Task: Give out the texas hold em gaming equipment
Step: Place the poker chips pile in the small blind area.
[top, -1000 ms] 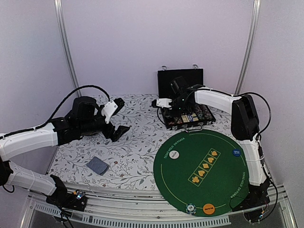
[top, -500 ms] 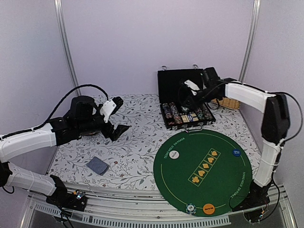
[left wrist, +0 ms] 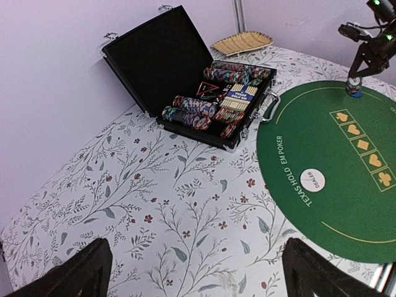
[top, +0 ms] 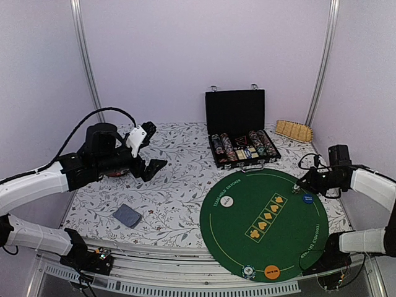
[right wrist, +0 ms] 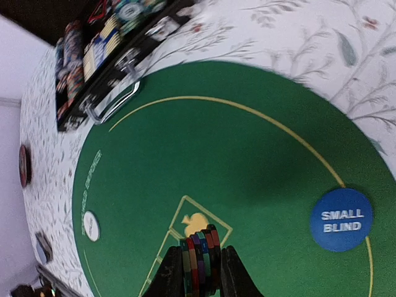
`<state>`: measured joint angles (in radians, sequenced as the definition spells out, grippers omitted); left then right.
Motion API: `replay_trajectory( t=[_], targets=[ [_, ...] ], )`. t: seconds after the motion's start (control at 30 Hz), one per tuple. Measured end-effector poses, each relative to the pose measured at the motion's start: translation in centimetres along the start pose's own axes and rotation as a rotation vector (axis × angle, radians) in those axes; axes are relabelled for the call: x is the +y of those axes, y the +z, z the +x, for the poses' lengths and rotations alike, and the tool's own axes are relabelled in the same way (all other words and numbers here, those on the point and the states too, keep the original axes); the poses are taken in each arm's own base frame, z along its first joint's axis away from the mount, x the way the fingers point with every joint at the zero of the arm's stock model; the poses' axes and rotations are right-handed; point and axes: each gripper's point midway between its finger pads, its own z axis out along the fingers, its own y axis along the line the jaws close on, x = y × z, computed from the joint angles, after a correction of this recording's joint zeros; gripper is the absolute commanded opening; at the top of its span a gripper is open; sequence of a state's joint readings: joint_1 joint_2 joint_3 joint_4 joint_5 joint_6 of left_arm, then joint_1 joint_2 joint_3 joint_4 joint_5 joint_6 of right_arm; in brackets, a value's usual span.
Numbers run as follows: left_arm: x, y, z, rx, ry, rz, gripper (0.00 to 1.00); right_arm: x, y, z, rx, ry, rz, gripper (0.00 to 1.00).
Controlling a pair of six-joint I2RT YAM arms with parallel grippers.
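Observation:
My right gripper (right wrist: pixel 199 272) is shut on a small stack of striped poker chips (right wrist: pixel 199 255), held on edge above the green round poker mat (right wrist: pixel 235 142). The blue "small blind" disc (right wrist: pixel 341 219) lies on the mat just beside it. From above, the right gripper (top: pixel 301 187) hovers at the mat's right side, next to that blue disc (top: pixel 307 198). A white dealer disc (top: pixel 227 201), an orange disc (top: pixel 271 270) and one chip (top: pixel 249 271) also lie on the mat. My left gripper (top: pixel 154 148) hangs open and holds nothing, over the floral cloth. A blue-grey card deck (top: pixel 127 215) lies front left.
An open black case (top: pixel 242 150) with rows of chips stands behind the mat, also seen as the case (left wrist: pixel 204 93) from the left wrist. A woven tan basket (top: pixel 294 130) lies back right. A red round dish (right wrist: pixel 23 166) sits on the cloth under the left arm.
My right arm has swung from the case to the mat's right side, by the blue disc, with the chips in its grip. The left gripper lifted slightly and stays open.

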<state>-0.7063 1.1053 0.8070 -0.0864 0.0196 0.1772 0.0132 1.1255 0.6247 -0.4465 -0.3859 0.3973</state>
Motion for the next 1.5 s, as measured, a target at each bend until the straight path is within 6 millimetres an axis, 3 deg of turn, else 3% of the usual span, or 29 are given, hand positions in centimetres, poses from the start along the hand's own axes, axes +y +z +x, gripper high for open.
replay_trajectory(
  t=[0.13,0.47,0.7,0.87,1.0,1.13,1.23,1.4,1.5],
  targets=[
    [0.0,0.0,-0.1,-0.003,-0.006,0.001,0.98,-3.9,0.6,-0.1,-0.059,0.167,0.028,0.02],
    [-0.4,-0.4,-0.6,-0.02,-0.001,0.007,0.98,-5.1,2.1,-4.4,-0.189,0.233,-0.046,0.02],
    [-0.4,-0.4,-0.6,-0.02,-0.001,0.005,0.98,-7.5,4.2,-4.6,-0.139,0.292,-0.041,0.06],
    [-0.4,-0.3,-0.6,-0.018,0.0,0.005,0.98,-8.4,4.8,-4.4,-0.121,0.298,-0.042,0.36],
    [-0.4,-0.2,-0.5,-0.016,0.0,0.006,0.98,-9.3,5.2,-3.6,-0.09,0.294,0.0,0.45],
    [-0.4,-0.2,-0.5,-0.015,0.0,0.005,0.98,-9.8,4.8,-4.7,-0.1,0.266,0.056,0.53],
    [-0.4,-0.2,-0.5,-0.016,0.0,0.006,0.98,-10.2,4.4,-5.4,-0.095,0.242,0.103,0.71],
    [-0.5,-0.2,-0.5,-0.016,0.001,0.008,0.98,-8.2,3.8,-7.5,-0.055,0.089,0.204,1.0],
    [-0.6,-0.2,-0.5,-0.016,0.002,0.009,0.98,-6.3,3.6,-8.7,-0.037,-0.019,0.253,0.99]
  ],
)
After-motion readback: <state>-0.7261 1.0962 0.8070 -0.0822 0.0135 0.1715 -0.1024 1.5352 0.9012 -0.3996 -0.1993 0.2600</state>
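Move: The poker chips pile, already pinched in the right fingers, is bound for a bare spot on the mat about 5 cm ahead, 7 cm right and 8 cm below. The blue small blind marker lies some 2 cm back and 10 cm right; the printed spade is about 4 cm back and 3 cm left. The open chip case sits roughly 24 cm ahead and 17 cm left. From the left hand, the spot is about 5 cm ahead, 62 cm right and 20 cm below. The pile is carried right and down, then forward and down again, about 7 cm each right and down and 5 cm forward, onto the mat beside the small blind marker, while the right wrist turns some 15 degrees clockwise. The fingers let go and spread almost fully; then the hand draws off up and forward by 5 cm or so, the wrist rolling its left side down. ##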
